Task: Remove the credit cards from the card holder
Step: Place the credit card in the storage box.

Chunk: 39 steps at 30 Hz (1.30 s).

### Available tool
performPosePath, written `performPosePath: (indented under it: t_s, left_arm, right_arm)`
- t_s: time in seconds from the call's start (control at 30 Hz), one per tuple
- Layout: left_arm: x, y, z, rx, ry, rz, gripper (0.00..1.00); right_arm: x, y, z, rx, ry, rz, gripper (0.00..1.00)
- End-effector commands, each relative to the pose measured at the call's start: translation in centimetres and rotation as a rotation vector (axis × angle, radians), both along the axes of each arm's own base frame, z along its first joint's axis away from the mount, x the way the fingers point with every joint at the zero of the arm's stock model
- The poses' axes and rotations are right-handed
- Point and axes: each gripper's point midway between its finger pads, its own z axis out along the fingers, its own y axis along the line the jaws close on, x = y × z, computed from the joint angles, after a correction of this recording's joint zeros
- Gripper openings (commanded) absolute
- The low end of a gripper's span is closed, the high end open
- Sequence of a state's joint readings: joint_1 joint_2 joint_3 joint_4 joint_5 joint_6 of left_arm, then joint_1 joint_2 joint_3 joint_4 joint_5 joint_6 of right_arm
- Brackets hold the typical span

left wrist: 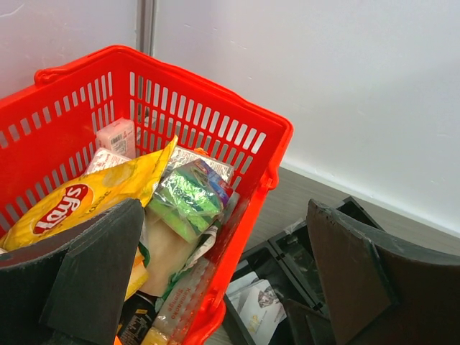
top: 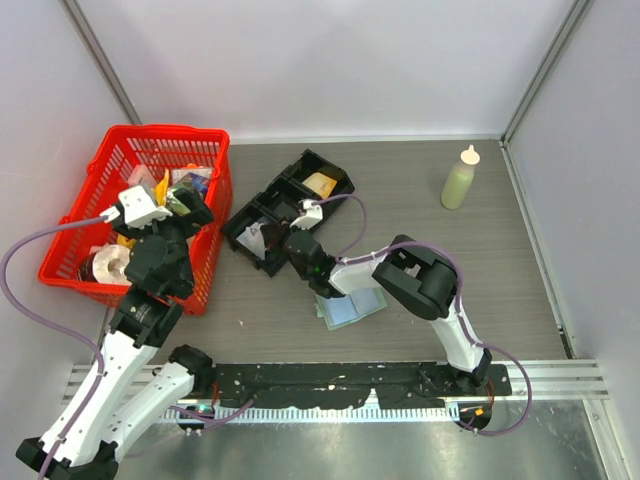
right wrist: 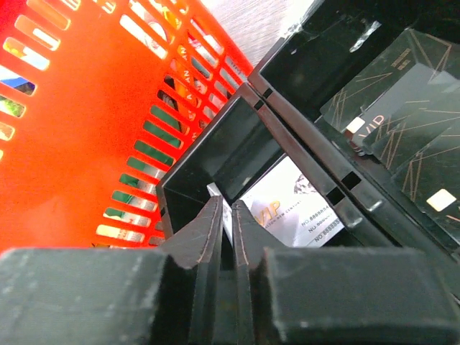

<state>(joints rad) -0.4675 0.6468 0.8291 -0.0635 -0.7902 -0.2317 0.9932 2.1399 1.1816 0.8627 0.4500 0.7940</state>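
Note:
The pale green card holder lies open on the table under my right arm, a pale blue credit card resting on it. My right gripper reaches into a near compartment of the black tray, jaws a narrow slit apart with the edge of a white card seen between them. A white VIP card lies in that compartment just past the fingertips. Dark VIP cards fill the neighbouring compartment. My left gripper hangs wide open and empty over the basket's right rim.
A red basket full of snack packets stands at the left, close against the tray. A yellow-orange packet sits in the tray's far compartment. A pale green squeeze bottle stands at the back right.

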Motion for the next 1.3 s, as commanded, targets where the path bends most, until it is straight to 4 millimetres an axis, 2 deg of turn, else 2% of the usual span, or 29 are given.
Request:
performPosePath:
  t_s: [0.0,0.07,0.17,0.37,0.43,0.53,0.6,0.73,0.77,0.8,0.83,1.03,1.13,1.27]
  left_arm:
    - [0.1,0.0,0.9,-0.035,-0.047,-0.002,1.0]
    - [0.2,-0.1,0.8,-0.033,-0.043,-0.005,1.0]
    - [0.3,-0.3,0.7,-0.03,-0.037,-0.015,1.0]
    - [0.7,-0.9,0.5,-0.027,-0.024,-0.041,1.0]
    - [0.9,-1.2,0.3,-0.024,-0.017,-0.056,1.0]
    - [1.2,-2.0,0.2,-0.021,-0.006,-0.095,1.0]
    - [1.5,-2.6,0.1,-0.018,0.006,-0.124,1.0]
    - [2.1,-4.3,-0.4,-0.014,0.036,-0.205,1.0]
    - [2.3,-4.8,-0.6,-0.011,0.05,-0.229,1.0]
    - [2.5,-5.4,-0.9,-0.012,0.067,-0.254,1.0]
    - [2.8,-6.0,-1.1,-0.014,0.087,-0.283,1.0]
    - [3.5,-12.1,-2.7,-0.088,0.211,-0.534,1.0]
    - [2.7,-15.7,-4.7,-0.069,0.328,-0.62,1.0]
    - [0.7,-19.4,-8.0,-0.033,0.461,-0.652,1.0]
  right_arm:
    - [0.9,-1.4,1.6,0.004,-0.055,-0.082,0.21]
    - [0.6,-1.9,1.5,-0.009,-0.061,-0.084,0.28]
    - [0.2,-2.6,2.0,-0.029,-0.081,-0.081,0.3]
    - [-1.1,-4.8,4.8,-0.093,-0.148,-0.07,0.33]
    - [-2.1,-6.2,6.6,-0.124,-0.176,-0.058,0.42]
    - [-3.3,-7.3,7.7,-0.212,-0.195,-0.011,0.51]
    - [-4.3,-8.4,7.6,-0.291,-0.185,0.024,0.58]
    - [-6.6,-11.0,6.4,-0.443,-0.138,0.108,0.66]
    - [-7.5,-11.8,6.1,-0.472,-0.12,0.132,0.66]
    - [-8.1,-12.6,5.0,-0.519,-0.086,0.151,0.67]
    - [-9.0,-13.2,5.2,-0.525,-0.08,0.175,0.67]
    - [-13.1,-17.0,3.1,-0.623,0.02,0.279,0.68]
    - [-14.9,-18.7,1.5,-0.667,0.077,0.325,0.68]
    - [-17.0,-19.0,-0.7,-0.697,0.134,0.423,0.69]
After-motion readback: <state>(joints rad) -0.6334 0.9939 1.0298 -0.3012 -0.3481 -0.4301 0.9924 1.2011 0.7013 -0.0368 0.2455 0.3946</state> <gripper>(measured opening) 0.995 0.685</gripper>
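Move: The storage box's near compartment, with the white card just being let go, is right at the right hand: about 4 cm below, 2 cm back and 1 cm left. The compartment of dark cards is 4 cm ahead and 7 cm right; the card holder is 18 cm back and 22 cm right. From the high left hand the card holder is some 32 cm right, 9 cm back, 31 cm below; the near compartment is 10 cm right and 7 cm ahead, the red basket 14 cm left and 9 cm ahead. Dipping about 3 cm as its fingers go on opening off the card, the right hand then lifts out of the near compartment, arcs back and right some 23 cm and sinks over the card holder, wrist rolling left side down, fingers ending well apart. The open left hand swings right about 16 cm from beside the basket towards the card holder, sinking a little, turning clockwise and tipping down. ##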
